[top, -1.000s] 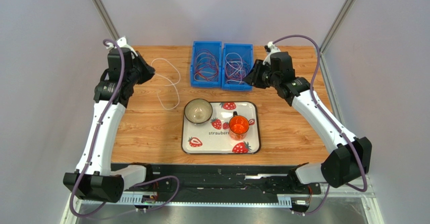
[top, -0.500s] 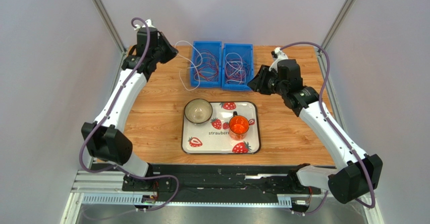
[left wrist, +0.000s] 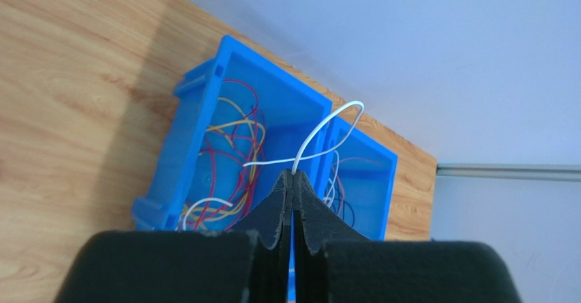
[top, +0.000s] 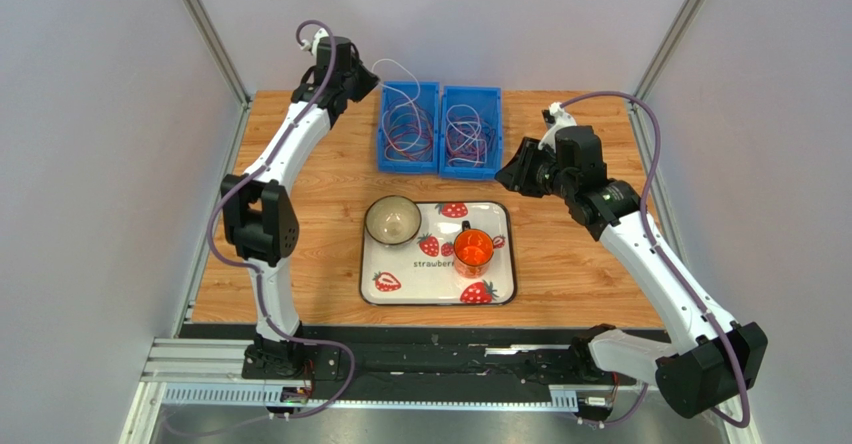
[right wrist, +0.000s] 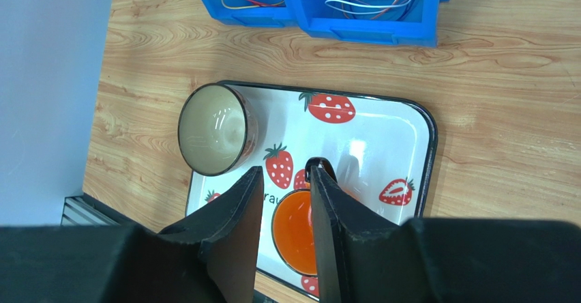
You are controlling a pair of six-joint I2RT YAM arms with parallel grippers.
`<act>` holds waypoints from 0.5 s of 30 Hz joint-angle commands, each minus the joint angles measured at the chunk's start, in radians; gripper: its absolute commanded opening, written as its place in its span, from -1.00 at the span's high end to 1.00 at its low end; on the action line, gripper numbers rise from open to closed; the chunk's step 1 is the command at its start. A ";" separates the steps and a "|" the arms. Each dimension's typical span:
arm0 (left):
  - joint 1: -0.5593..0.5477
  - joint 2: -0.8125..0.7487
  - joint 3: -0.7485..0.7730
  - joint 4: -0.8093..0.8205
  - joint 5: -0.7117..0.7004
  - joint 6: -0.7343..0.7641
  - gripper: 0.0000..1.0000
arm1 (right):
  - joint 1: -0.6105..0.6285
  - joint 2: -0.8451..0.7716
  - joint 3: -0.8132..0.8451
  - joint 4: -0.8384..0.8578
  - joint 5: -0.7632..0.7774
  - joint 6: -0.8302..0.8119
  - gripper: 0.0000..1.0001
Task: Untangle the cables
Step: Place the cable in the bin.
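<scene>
My left gripper [top: 366, 77] is raised at the back, just left of the left blue bin [top: 383, 134]. In the left wrist view it [left wrist: 293, 174] is shut on a thin white cable [left wrist: 326, 123], which loops up and trails over the bins. Red and orange cables [top: 408, 129] lie coiled in the left bin. White, red and dark cables [top: 466, 132] lie in the right bin [top: 470, 90]. My right gripper [top: 508, 176] hovers just right of the right bin's front corner. Seen from its wrist it [right wrist: 283, 175] is open and holds nothing.
A strawberry-print tray [top: 500, 269] sits at the table's front centre. It holds a beige bowl [top: 392, 220] and an orange cup [top: 473, 249]. Bare wood lies to the left and right of the tray. Frame posts stand at both back corners.
My left arm swung from the table's left side up to the back, carrying the white cable from above the wood to over the bins. The right arm drew back slightly from the right bin.
</scene>
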State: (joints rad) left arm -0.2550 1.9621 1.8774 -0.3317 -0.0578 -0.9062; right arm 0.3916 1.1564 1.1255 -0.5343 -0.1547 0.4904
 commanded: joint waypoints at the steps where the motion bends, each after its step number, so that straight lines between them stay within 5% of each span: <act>1: -0.010 0.124 0.149 0.060 0.007 -0.059 1.00 | 0.004 -0.044 -0.006 -0.009 0.015 -0.026 0.30; 6: -0.015 0.218 0.252 0.060 0.027 -0.071 1.00 | 0.006 -0.049 -0.004 -0.021 0.029 -0.039 0.30; 15: -0.016 0.241 0.213 0.079 0.010 -0.048 1.00 | 0.006 -0.032 -0.006 -0.010 0.012 -0.032 0.31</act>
State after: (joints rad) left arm -0.2665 2.2211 2.0758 -0.2985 -0.0425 -0.9627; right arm 0.3916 1.1313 1.1244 -0.5529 -0.1406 0.4698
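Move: Below and to the right of the left hand, which already holds the white cable, lies the left bin: its middle is about 8 cm right, 2 cm back and 15 cm down. The right bin stands some 23 cm right and 3 cm back, equally low; the bowl is about 29 cm back, 5 cm right and 17 cm down. From the idle right hand the left bin is roughly 24 cm ahead, 20 cm left and 12 cm below. Carrying the white cable by its pinched part, the left hand glides about 5 cm forward with a smaller drift right, then sinks about 5 cm towards the left bin, slowing almost to a stop by the end. The fingers stay shut on the cable and the wrist hardly turns. ##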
